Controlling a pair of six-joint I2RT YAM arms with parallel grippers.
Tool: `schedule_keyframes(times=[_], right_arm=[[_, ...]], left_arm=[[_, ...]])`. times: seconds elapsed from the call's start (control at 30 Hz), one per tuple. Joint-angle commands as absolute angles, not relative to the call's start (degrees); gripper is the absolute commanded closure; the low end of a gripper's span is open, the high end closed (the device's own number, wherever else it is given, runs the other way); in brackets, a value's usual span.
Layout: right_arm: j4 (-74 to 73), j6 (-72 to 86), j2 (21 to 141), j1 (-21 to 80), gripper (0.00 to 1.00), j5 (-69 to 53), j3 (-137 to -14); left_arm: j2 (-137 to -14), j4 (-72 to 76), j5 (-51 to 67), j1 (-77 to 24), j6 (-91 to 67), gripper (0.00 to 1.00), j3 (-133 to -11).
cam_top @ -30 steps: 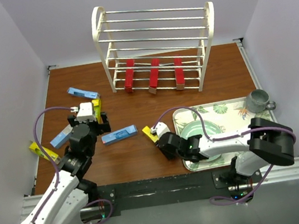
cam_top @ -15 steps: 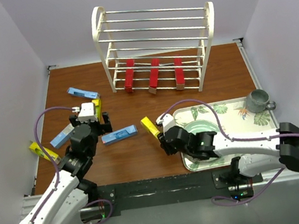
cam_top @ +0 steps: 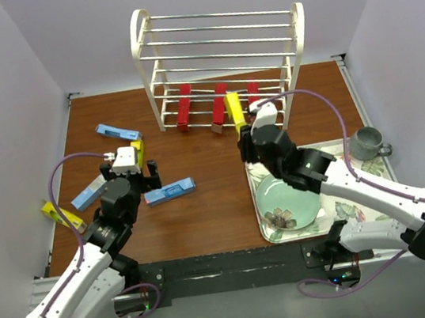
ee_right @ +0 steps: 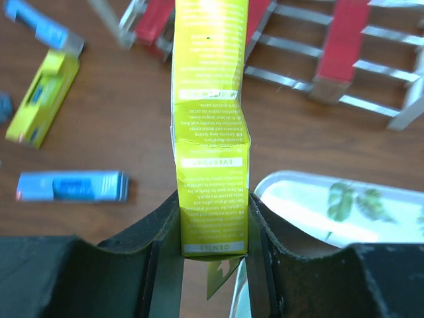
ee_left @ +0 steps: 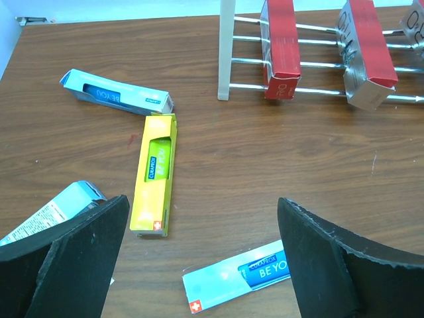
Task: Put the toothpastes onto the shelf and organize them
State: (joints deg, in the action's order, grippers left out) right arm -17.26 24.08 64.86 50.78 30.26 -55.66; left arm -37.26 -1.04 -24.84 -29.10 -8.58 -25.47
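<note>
The white wire shelf (cam_top: pixel 221 54) stands at the back, with three red toothpastes (cam_top: pixel 219 108) across its bottom rungs. My right gripper (cam_top: pixel 244 132) (ee_right: pixel 212 218) is shut on a yellow toothpaste (cam_top: pixel 236 112) (ee_right: pixel 211 99) and holds it lifted, pointing at the shelf's front between two red boxes. My left gripper (cam_top: pixel 127 170) (ee_left: pixel 199 252) hangs open over the left side of the table with nothing between its fingers. Under it lie a light blue box (cam_top: pixel 169 191) (ee_left: pixel 238 278) and a yellow box (cam_top: pixel 139 152) (ee_left: pixel 154 173). Other loose boxes lie nearby: blue (cam_top: pixel 117 131), blue (cam_top: pixel 88 195), yellow (cam_top: pixel 61 215).
A floral tray (cam_top: pixel 353 151) lies at the right front, holding a green plate (cam_top: pixel 287 200). A grey mug (cam_top: pixel 368 142) stands on its far right corner. White walls close in the table on three sides.
My right arm has lifted the yellow toothpaste from the table beside the tray and carried it back to the shelf's front. The left arm has barely moved.
</note>
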Motion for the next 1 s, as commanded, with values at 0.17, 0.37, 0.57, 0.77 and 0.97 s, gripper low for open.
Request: schedule_keyframes(times=[0.17, 0.37, 0.57, 0.77, 0.97], right_arm=[[-18.4, 13.7, 72.0, 40.4, 0.9, 35.4, -69.9], [-21.4, 12.5, 79.5, 34.8, 0.9, 33.4, -78.0], [-20.1, 12.9, 84.1, 31.1, 0.89, 31.4, -81.1], [-13.7, 12.7, 86.8, 28.8, 0.87, 30.8, -80.2], [-7.8, 12.2, 88.9, 27.2, 0.87, 31.7, -78.9]], left_arm=[[-36.4, 0.9, -27.2, -30.3, -10.0, 0.01, -25.2], [-36.1, 1.1, -26.8, -30.9, -10.3, 0.01, -25.2], [-36.3, 1.1, -26.9, -31.5, -10.3, 0.01, -25.3], [-36.7, 1.0, -26.9, -32.1, -10.4, 0.01, -25.3], [-37.0, 1.0, -26.8, -32.8, -10.3, 0.01, -25.3]])
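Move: The right hand holds the yellow toothpaste; the right part of the shelf's upper tier lies about 24 cm ahead, 9 cm right and 3 cm below it. The rightmost red toothpaste, on the lower tier, is some 20 cm ahead, 9 cm right and 18 cm down; the middle red one stands 12 cm left of that, level with it. From the left hand that upper-tier place is about 27 cm ahead and 46 cm right, near hand height. Right hand, keeping its grip, carries the yellow toothpaste 16 cm forward and 8 cm right to the shelf's upper tier. ##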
